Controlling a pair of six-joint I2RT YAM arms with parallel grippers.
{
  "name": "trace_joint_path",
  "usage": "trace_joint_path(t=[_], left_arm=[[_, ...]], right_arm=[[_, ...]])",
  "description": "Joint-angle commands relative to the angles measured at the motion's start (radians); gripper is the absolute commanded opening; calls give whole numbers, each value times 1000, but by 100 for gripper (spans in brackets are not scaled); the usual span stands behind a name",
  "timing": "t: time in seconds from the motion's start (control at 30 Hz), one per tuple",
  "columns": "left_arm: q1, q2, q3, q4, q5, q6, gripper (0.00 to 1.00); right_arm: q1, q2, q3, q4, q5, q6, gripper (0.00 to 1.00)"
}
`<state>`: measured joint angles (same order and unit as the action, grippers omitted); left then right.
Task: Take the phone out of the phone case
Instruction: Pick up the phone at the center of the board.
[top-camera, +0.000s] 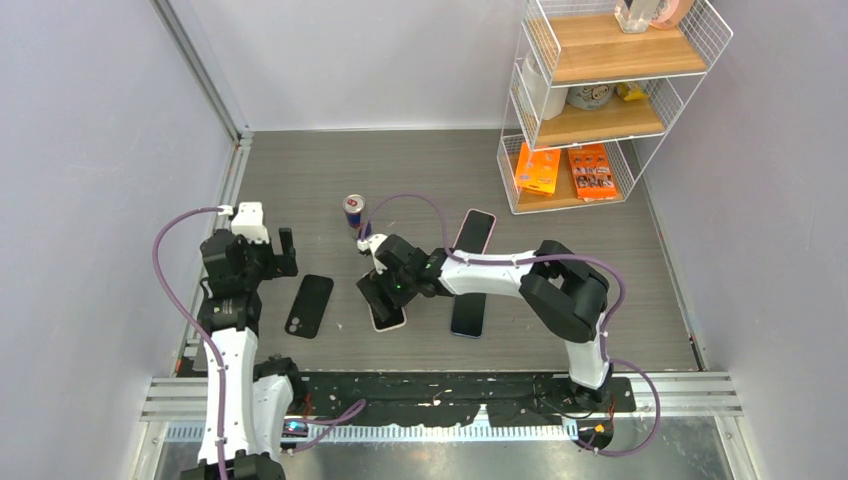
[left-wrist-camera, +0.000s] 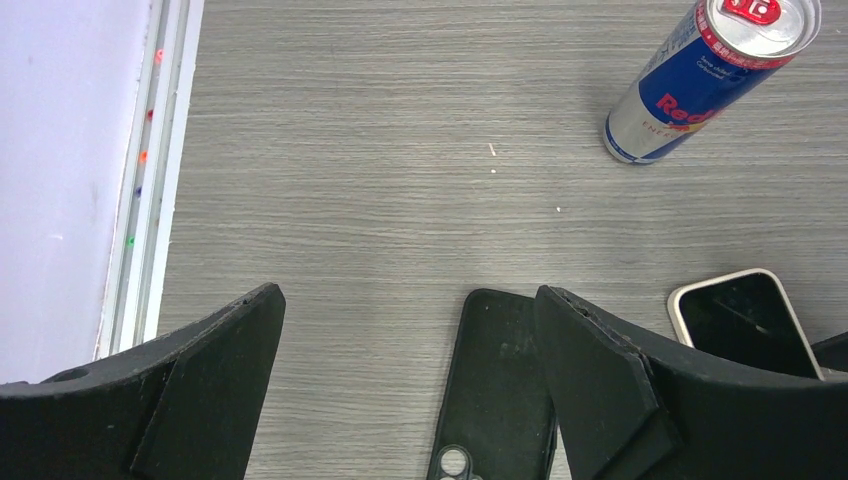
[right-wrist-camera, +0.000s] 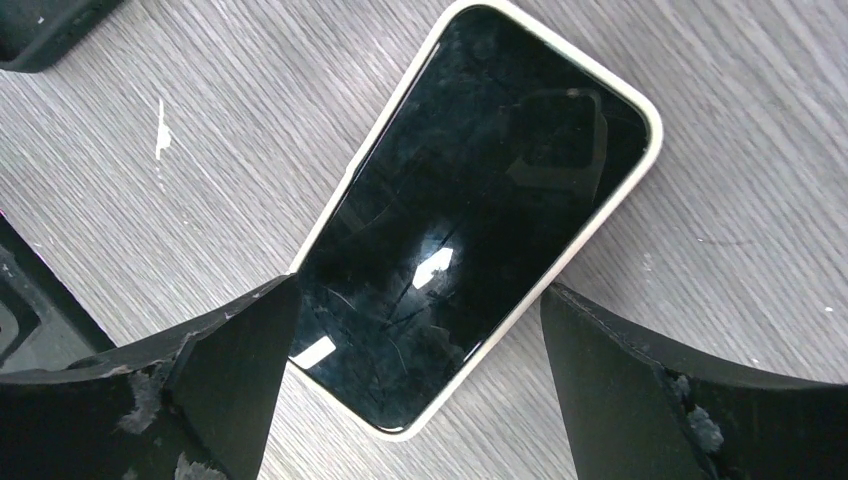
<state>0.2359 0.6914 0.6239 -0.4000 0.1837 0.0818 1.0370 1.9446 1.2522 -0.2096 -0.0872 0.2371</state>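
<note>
A phone (right-wrist-camera: 470, 200) with a dark cracked screen lies face up in a pale phone case (right-wrist-camera: 652, 128) on the grey table. My right gripper (right-wrist-camera: 418, 290) hangs open just above its lower end, one finger over the phone's left edge and the other off its right side. From above, that gripper (top-camera: 383, 295) covers most of the phone (top-camera: 390, 320). My left gripper (left-wrist-camera: 405, 292) is open over bare table and holds nothing. A black case (left-wrist-camera: 500, 390) with a camera cut-out lies flat beside its right finger.
A Red Bull can (top-camera: 353, 210) stands behind the phone. Two more phones (top-camera: 474, 232) (top-camera: 468, 312) lie to the right of my right gripper. A wire shelf (top-camera: 600, 100) with boxes fills the back right corner. Walls close in on both sides.
</note>
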Motion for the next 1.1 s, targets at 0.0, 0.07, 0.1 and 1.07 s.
trace_joint_path(t=[0.0,0.07,0.1,1.07], left_arm=[[0,-16,-4,48,-2,10,99],[0,-11,-3,49,-4,10,100],[0,-7,-4,49,-5,10,100],[-425,321,121,-70,-4,-449,100]], right_arm=[[41,77,9,-96,16,76,95],[45,78,9,-105,32,93,95],[46,77,9,-110,46,102,95],[-284,-467,-167,4,33,-349,95]])
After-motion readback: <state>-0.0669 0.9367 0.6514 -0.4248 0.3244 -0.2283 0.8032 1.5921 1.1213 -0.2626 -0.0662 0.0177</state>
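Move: The white-edged phone at the board's center lies just under the right hand's open fingers, its middle roughly 3 cm left, 2 cm ahead and 2 cm below. From that hand the black case is about 19 cm left, level with it; the blue phone some 16 cm right, level; the can about 17 cm ahead, 8 cm left. From the left hand the white-edged phone is about 26 cm right, 4 cm back and 17 cm below. Fingertips low at the white-edged phone's edges, the right hand nudges it on about 1 cm leftward, turning slightly clockwise, then comes free to the right and lifts away forward, ending about 9 cm higher. Meanwhile the left hand sets off right towards that phone, some 12 cm over and 5 cm down, rolling right side down, tipping down and turning clockwise. Both grippers stay wide open. ##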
